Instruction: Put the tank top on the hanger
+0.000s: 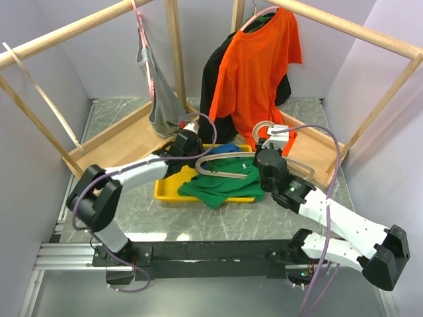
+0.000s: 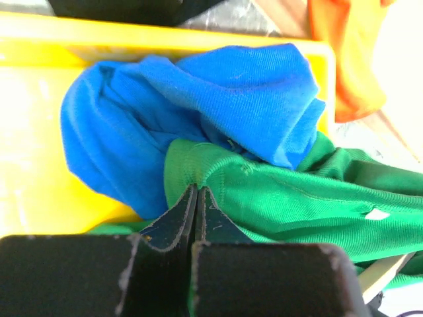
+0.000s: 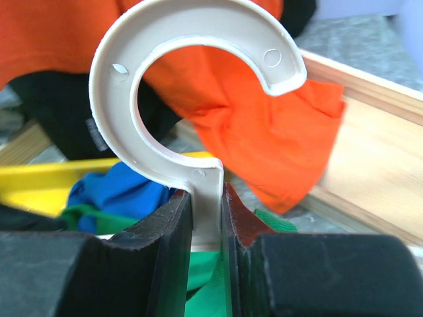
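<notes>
The green tank top lies crumpled in the yellow tray, spilling over its front rim. My left gripper reaches into the tray; in the left wrist view it is shut on a bunched hem of the tank top, right beside the blue garment. The pale hanger lies across the green fabric with its hook pointing away. My right gripper is shut on the hanger's neck: in the right wrist view its fingers clamp the stem under the round hook, green cloth below.
A blue garment fills the tray's back. An orange T-shirt and a black garment hang on the wooden rack just behind. A grey tank top hangs on a pink hanger at back left. The rack's base boards flank the tray.
</notes>
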{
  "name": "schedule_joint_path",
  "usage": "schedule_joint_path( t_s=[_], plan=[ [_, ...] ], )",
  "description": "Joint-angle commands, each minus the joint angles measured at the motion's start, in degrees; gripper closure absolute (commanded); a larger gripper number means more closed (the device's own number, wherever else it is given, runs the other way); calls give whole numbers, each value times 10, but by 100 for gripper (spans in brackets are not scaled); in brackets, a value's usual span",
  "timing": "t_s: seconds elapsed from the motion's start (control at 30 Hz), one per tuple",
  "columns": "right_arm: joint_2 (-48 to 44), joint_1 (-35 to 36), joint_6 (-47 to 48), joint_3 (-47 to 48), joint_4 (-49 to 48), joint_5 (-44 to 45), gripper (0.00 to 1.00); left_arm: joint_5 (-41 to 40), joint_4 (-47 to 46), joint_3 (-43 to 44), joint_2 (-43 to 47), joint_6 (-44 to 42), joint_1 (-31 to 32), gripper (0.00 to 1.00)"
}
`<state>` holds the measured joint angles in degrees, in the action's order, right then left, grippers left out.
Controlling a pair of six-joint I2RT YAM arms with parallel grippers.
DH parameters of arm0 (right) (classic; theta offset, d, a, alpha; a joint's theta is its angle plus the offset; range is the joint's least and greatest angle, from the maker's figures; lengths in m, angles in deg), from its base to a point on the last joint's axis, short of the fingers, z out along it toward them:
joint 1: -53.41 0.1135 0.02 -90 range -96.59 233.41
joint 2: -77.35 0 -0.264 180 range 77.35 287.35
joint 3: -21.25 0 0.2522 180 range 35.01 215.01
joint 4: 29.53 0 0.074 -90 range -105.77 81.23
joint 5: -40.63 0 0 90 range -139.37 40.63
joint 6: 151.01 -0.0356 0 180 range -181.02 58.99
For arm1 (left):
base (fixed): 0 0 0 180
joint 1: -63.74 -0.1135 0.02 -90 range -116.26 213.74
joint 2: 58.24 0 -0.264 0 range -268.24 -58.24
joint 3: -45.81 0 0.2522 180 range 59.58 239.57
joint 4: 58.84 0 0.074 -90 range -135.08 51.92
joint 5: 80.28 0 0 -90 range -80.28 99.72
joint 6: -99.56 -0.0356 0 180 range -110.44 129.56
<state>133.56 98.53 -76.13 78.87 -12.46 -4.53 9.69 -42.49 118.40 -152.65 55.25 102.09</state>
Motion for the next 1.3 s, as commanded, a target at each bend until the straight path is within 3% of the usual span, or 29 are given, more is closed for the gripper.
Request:
schedule_joint_path(
  t_s=[0.0,0.43,0.87,1.27],
  plan=[
    [10,1,-19,43,-1,98,100,-47,-4,-26,56,-2,1,99],
    [49,-3,-13,92,30,192,100,-59,30,-51,151,-2,1,99],
    [55,-3,11,98,-28,183,100,-54,49,-63,201,-4,1,99],
    [43,15,30,78,-64,166,100,-72,97,48,201,-35,1,99]
  ],
)
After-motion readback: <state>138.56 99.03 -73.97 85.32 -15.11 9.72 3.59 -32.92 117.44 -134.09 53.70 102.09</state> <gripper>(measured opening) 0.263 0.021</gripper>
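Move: Just behind the left fingers, which already pinch the tank top's raised edge, lies the hanger's left end: some 4 cm back, 2 cm to their left and 2 cm higher. The blue garment is about 5 cm ahead, 3 cm right and 7 cm down; the yellow tray's middle is straight below by 9 cm. From the right hand, which holds the hanger's neck, that raised edge is about 18 cm left, 2 cm ahead and 10 cm down. Lifting the pinched green edge out of the tray by some 9 cm, the left hand also draws it about 4 cm left and a little back, across the hanger's left end, fingers staying shut. Meanwhile the right hand keeps its grip on the neck, turns the hanger some 15 degrees clockwise so its left end swings forward beneath the lifted edge, rises about 4 cm and shifts slightly right. ##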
